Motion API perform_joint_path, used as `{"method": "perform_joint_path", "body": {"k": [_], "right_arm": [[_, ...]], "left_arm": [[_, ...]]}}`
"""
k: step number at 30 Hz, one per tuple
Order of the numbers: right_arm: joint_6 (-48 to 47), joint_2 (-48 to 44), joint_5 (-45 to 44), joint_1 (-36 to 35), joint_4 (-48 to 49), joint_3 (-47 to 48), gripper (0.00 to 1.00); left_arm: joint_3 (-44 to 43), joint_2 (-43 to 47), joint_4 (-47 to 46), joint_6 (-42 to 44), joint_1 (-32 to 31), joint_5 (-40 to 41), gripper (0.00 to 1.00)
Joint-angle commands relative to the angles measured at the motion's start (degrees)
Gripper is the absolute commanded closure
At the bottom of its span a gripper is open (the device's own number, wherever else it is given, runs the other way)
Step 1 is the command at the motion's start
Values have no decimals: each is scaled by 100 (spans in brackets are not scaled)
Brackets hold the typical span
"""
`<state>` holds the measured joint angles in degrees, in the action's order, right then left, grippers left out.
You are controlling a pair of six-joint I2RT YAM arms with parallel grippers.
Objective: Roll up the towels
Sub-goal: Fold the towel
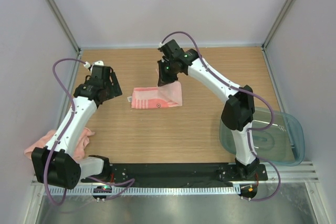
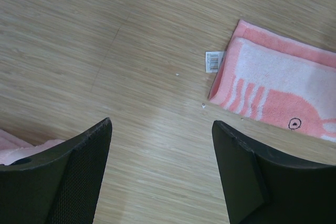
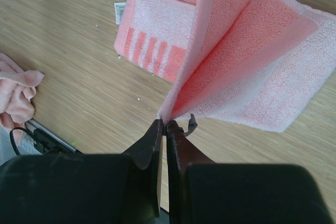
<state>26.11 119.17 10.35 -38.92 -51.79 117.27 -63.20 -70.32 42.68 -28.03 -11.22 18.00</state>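
Observation:
One salmon-pink towel (image 1: 156, 98) lies folded at the table's middle, its white label (image 2: 214, 60) at the left edge. My right gripper (image 3: 165, 124) is shut on a corner of this towel (image 3: 247, 61) and holds its right end lifted, so the layers fan apart. In the top view the right gripper (image 1: 167, 80) hangs over the towel's raised right end. My left gripper (image 2: 161, 124) stands open above bare wood, just left of the towel (image 2: 283, 87), nothing between its fingers. A second towel (image 1: 44, 141) lies crumpled beside the left arm's base.
A translucent grey-green tub (image 1: 273, 137) sits at the right front, partly behind the right arm. Grey walls close the table at the back and both sides. A black mounting rail (image 1: 173, 170) runs along the near edge.

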Motion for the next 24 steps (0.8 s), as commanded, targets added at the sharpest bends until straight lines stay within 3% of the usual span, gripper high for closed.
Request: {"method": "perform_joint_path", "body": {"k": [1,24], "right_arm": [[105,88,-24,-142,73,366,91],[307,967,266,-696,556,859,91]], "left_arm": [[-105,168,-49,17,-3,63,23],[-114,142,-49,17,-3,55,23]]}}
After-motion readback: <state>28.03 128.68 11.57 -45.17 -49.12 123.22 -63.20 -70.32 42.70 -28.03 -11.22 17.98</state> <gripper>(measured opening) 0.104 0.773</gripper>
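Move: The right hand already pinches the towel's free end, raised over the lower layer. The striped end it is being folded towards lies about 12 cm to that hand's left, roughly level with it fore-and-aft, and some 12 cm below. The white tag pokes out about 3 cm beyond that striped end, and the new fold bulges roughly 10 cm to the hand's right. From the idle left hand, the striped end is about 12 cm right, 5 cm ahead and 12 cm down. Still pinching the lifted towel end between shut fingers, the right hand carries it left about 6.5 cm over the lower layer towards the striped end, edging back 2 cm. It sinks about 4 cm as it goes, more steeply towards the finish, with only a slight counter-clockwise turn. ##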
